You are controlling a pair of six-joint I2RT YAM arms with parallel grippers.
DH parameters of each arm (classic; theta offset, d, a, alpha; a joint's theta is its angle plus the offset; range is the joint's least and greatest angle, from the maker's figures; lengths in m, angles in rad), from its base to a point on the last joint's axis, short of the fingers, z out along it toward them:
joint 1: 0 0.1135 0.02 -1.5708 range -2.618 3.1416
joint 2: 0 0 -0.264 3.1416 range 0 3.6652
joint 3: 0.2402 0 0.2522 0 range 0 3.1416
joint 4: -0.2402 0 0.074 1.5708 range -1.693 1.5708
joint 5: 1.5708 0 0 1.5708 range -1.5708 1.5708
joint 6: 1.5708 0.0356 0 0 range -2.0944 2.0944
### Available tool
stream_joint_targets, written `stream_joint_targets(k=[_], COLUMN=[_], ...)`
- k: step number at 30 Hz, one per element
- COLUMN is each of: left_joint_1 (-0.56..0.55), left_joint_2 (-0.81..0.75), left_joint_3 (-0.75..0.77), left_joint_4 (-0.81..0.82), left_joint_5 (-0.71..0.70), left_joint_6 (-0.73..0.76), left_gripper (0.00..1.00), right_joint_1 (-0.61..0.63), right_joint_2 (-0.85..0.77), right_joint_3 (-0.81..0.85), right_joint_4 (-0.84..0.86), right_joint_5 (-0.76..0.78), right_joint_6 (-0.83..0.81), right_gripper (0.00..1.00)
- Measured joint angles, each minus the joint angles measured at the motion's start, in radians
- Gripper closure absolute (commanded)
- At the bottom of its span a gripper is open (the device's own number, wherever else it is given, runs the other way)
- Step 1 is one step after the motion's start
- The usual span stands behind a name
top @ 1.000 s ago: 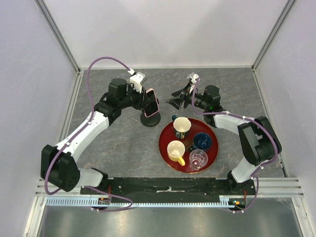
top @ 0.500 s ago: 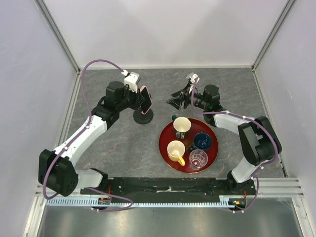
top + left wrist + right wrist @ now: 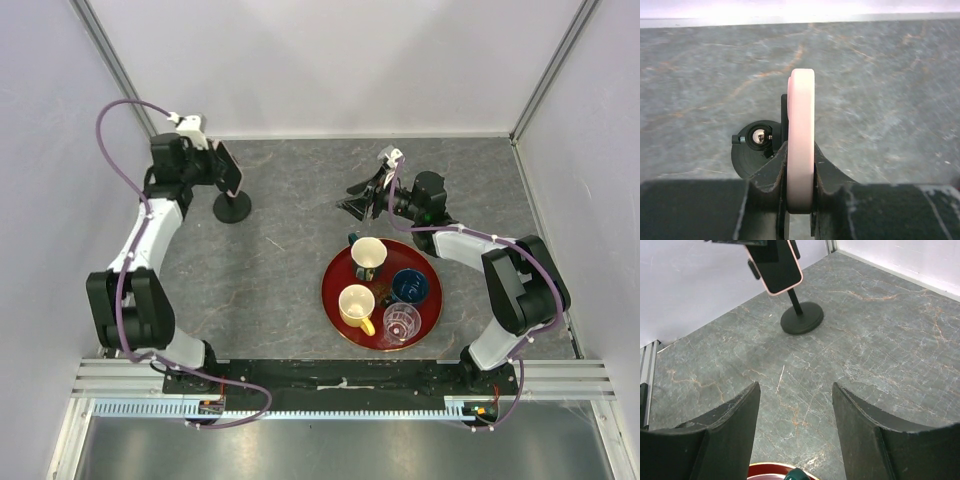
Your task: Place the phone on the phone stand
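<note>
The phone (image 3: 231, 173), black screen with a pink rim, stands upright over the phone stand (image 3: 233, 208) at the table's back left. My left gripper (image 3: 219, 168) is shut on the phone. In the left wrist view the pink phone edge (image 3: 801, 140) sits between the two jaws, with the stand's round base (image 3: 752, 150) below and to its left. The right wrist view shows the phone (image 3: 776, 265) at the head of the stand (image 3: 801, 317). My right gripper (image 3: 358, 196) is open and empty at mid back, its fingers (image 3: 730, 415) wide apart.
A red tray (image 3: 330, 290) sits right of centre, holding a cream cup (image 3: 368, 255), a yellow mug (image 3: 355, 305), a blue cup (image 3: 409, 286) and a clear glass (image 3: 400, 322). White walls close in the back and both sides.
My left arm has swung far to the left and back with the phone. The stand has moved along under it, from mid table to the back left. The right arm has not moved.
</note>
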Motion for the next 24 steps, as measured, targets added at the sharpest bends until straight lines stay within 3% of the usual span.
stream_joint_targets(k=[10,14,24], left_joint_1=[0.219,0.247,0.278], left_joint_2=[0.257,0.378,0.534], left_joint_3=[0.279,0.437,0.660], left_joint_4=[-0.043,-0.090,-0.164], left_joint_5=[0.175,0.207,0.260], left_joint_6=[0.153,0.172,0.188], left_gripper=[0.98,0.98,0.98], right_joint_1=[-0.001,-0.003,-0.015], right_joint_2=[0.005,0.020,0.034], right_joint_3=[0.000,0.002,0.008], right_joint_4=[0.083,0.095,0.087], right_joint_5=[-0.027,-0.039,-0.044], right_joint_6=[0.033,0.037,0.037], right_gripper=[0.35,0.35,0.35])
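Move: My left hand already grips the phone's edge where it sits in the stand; the phone's middle is about 3 cm ahead and 2 cm right at my fingers' height. The stand's round base is roughly 3 cm ahead, 1 cm right and 18 cm down. I take them towards the table's far left corner, about 25 cm ahead, 23 cm left and 18 cm down. From my right hand, that corner is some 32 cm ahead and 53 cm left. I keep my left fingers shut on the phone's edge and carry on with phone and stand together, diagonally left and forward towards the far left corner. The first half goes quickly, more to the left; then I slow and go mostly forward. It is about 13 cm left and 12 cm forward in all, at an even height, with the wrist held nearly still. ##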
